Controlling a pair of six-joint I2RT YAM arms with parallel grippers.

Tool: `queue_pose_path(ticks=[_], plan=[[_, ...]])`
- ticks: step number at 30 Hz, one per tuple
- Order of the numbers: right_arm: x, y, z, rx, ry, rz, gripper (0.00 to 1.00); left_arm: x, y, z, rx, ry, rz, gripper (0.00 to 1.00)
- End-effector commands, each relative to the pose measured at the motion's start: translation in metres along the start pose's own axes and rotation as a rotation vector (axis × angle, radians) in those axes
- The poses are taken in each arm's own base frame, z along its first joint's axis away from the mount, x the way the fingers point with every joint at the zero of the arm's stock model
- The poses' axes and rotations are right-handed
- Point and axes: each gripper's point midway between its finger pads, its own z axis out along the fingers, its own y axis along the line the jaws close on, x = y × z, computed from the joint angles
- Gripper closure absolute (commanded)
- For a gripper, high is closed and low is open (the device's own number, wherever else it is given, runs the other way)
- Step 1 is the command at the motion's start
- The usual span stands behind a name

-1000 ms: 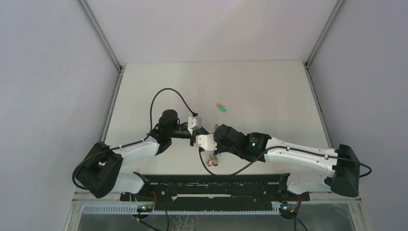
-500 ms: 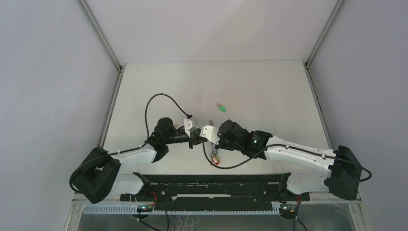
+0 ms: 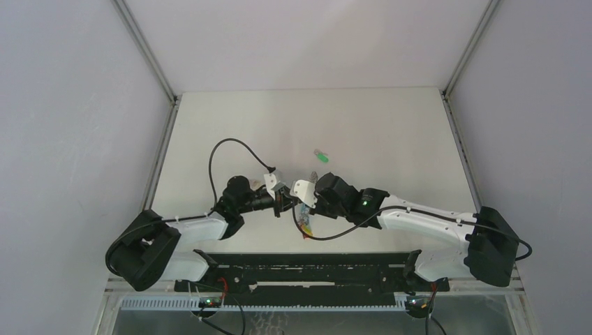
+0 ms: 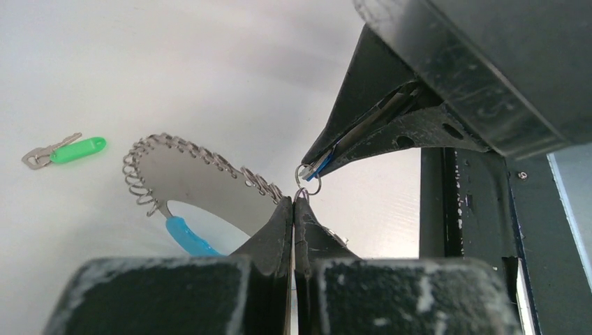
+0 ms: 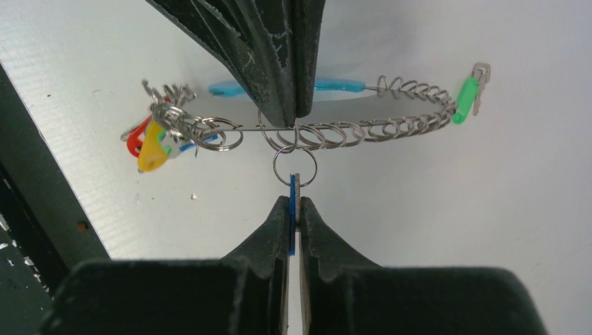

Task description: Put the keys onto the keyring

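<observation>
My left gripper (image 4: 293, 202) is shut on the wire of the keyring (image 4: 195, 150), a silver ring with coiled loops and a turquoise sleeve (image 4: 185, 234). My right gripper (image 5: 294, 202) is shut on the blue key (image 5: 292, 213). That key's small split ring (image 5: 294, 167) sits right at the keyring wire (image 5: 363, 125) beside the left fingers (image 5: 279, 56). Red (image 5: 136, 143) and yellow (image 5: 152, 155) plastic pieces hang at one end of the ring. The green key (image 3: 321, 156) lies alone on the table. In the top view both grippers meet tip to tip, left (image 3: 279, 199) and right (image 3: 301, 192).
The white table (image 3: 391, 132) has grey walls on three sides. A black rail (image 3: 307, 262) runs along the near edge behind the grippers. The left arm's black cable (image 3: 223, 150) loops above the table.
The left gripper has barely moved. The right gripper has come down a little. The ring's hanging end is in about the same place as before.
</observation>
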Motion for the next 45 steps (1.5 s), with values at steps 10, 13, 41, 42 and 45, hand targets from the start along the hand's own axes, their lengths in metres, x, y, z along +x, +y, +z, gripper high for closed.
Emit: queue_pose_path(ticks=[10,13,41,42,45], plan=[[-0.03,-0.031,-0.03,0.126,-0.047,-0.102,1.0,-0.018,0.003,-0.002,-0.032,-0.095,0.032,0.99],[-0.042,-0.037,-0.034,0.146,-0.069,-0.151,1.0,-0.017,0.002,-0.002,-0.027,-0.096,0.031,0.95],[-0.062,-0.011,-0.036,0.061,-0.104,-0.435,1.0,-0.011,-0.006,0.01,0.045,-0.046,0.071,0.62],[-0.061,-0.011,-0.037,0.061,-0.103,-0.438,1.0,-0.011,-0.008,0.009,0.062,-0.039,0.085,0.61],[-0.063,-0.009,-0.036,0.057,-0.104,-0.447,1.0,-0.011,-0.013,0.01,0.105,-0.02,0.119,0.58]])
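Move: Some 4 cm to the left of the right hand, about 1 cm farther out and 2 cm higher, is the rim of the keyring, shut in the left fingertips; the keyring's middle lies about 3 cm left, 2 ahead and 3 below the right hand. The coloured tags hang about 7 cm back and 4 below, level sideways. The green key is roughly 14 cm ahead, 4 left, 10 below. From the left hand, the keyring's middle is about 3 cm ahead, 1 right, 5 below. Lifting the blue key by roughly 4 cm, the right hand keeps it pinched, edges left towards the left fingertips, turns some 20 degrees counter-clockwise and tips its fingers up. The left hand rises slightly as its fingers begin to open, letting go of the keyring's rim, then dips about 2 cm with the fingers near half open. ##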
